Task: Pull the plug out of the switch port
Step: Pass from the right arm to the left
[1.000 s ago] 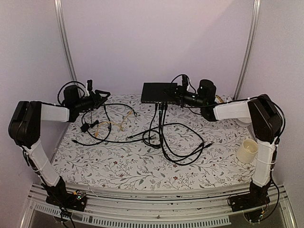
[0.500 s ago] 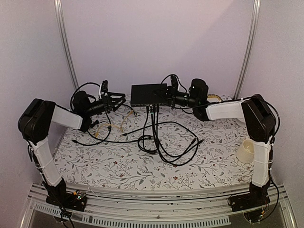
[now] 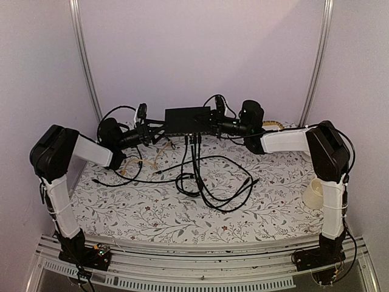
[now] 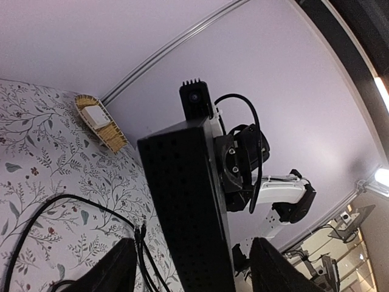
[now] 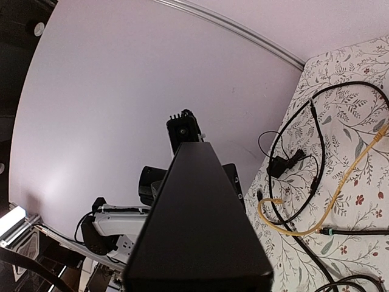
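Note:
The flat black switch is held up off the table at the back. My right gripper is shut on its right end. In the right wrist view the switch fills the lower middle of the frame and hides the jaws. My left gripper is open, its fingers straddling the switch's left end with gaps on both sides. Black plugs sit in ports on the switch's front edge, and their cables hang down to loops on the table.
A yellow cable and a small black adapter lie on the floral cloth at the left. A cream cup stands at the right edge. A small basket holding a white box sits by the back wall.
My right gripper has carried the switch left and slightly up. My left arm has swung right, and its open fingers now stand around the switch's left end.

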Available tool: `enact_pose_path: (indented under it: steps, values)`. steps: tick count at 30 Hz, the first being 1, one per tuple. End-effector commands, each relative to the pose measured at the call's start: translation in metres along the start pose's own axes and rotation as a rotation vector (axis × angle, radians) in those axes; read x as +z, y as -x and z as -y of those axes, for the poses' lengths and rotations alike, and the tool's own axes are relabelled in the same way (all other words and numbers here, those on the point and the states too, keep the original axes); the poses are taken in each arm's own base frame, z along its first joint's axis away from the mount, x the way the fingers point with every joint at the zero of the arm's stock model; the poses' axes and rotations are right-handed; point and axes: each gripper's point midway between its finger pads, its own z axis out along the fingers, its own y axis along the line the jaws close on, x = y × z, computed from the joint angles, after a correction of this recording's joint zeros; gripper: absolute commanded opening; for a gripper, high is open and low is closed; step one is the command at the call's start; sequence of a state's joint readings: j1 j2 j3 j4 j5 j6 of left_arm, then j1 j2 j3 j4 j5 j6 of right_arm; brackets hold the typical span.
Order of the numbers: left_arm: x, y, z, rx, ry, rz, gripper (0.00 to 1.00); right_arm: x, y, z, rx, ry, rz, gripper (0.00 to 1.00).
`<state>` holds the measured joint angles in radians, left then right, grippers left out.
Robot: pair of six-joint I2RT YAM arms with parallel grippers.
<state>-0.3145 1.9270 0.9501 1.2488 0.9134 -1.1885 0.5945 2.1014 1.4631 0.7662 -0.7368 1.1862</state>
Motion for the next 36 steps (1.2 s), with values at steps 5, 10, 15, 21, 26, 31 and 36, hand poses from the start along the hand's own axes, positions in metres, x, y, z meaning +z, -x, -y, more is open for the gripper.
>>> enact_pose_path:
  steps: [5,10,15,21,26,31,36]
  values:
    - [0.013,0.001,0.021,0.038,-0.085,-0.024,0.64,0.012,0.004,-0.034,-0.079,0.105,0.0,0.02]
    - [0.018,-0.002,0.025,0.031,-0.105,-0.043,0.6,0.017,0.001,-0.036,-0.082,0.116,-0.014,0.02]
    - [0.022,-0.011,0.015,-0.012,-0.119,-0.059,0.51,0.02,-0.003,-0.034,-0.083,0.115,-0.027,0.02]
    - [0.022,-0.012,0.017,-0.038,-0.164,-0.055,0.33,0.021,-0.008,-0.03,-0.089,0.105,-0.045,0.02]
    - [0.02,-0.013,0.018,-0.037,-0.19,-0.056,0.05,0.018,-0.013,-0.027,-0.096,0.092,-0.065,0.03]
    - [0.014,-0.01,0.021,-0.031,-0.21,-0.063,0.0,0.007,-0.013,-0.022,-0.096,0.081,-0.077,0.15]
    - [0.006,-0.005,0.024,-0.024,-0.232,-0.068,0.0,-0.011,-0.001,-0.017,-0.099,0.073,-0.076,0.26]
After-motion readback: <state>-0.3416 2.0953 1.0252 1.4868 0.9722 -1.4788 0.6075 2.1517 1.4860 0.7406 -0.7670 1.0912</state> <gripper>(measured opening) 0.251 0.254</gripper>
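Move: The black switch, held by its right end in the right hand, has its middle about 9 cm to the right of the open left hand, 2 cm ahead and roughly level in height; its near end is just beyond the left fingertips. Its cable plugs, in the edge facing the robot, lie some 10 cm right of the left hand and 4 cm back. The yellow cable lies about 11 cm to that hand's left, some 22 cm below. From the right hand the switch's middle is 6 cm left, level. The left fingers close on the switch's free left end and pinch it by its thin sides. To get there the left hand first rises about 1.5 cm, then goes some 2 cm right onto the switch while sinking about 3 cm, turning slightly clockwise and tipping. The right hand keeps its grip and feeds the switch nearly 2 cm left towards it, then eases slightly back, sinking about 2.5 cm overall. ##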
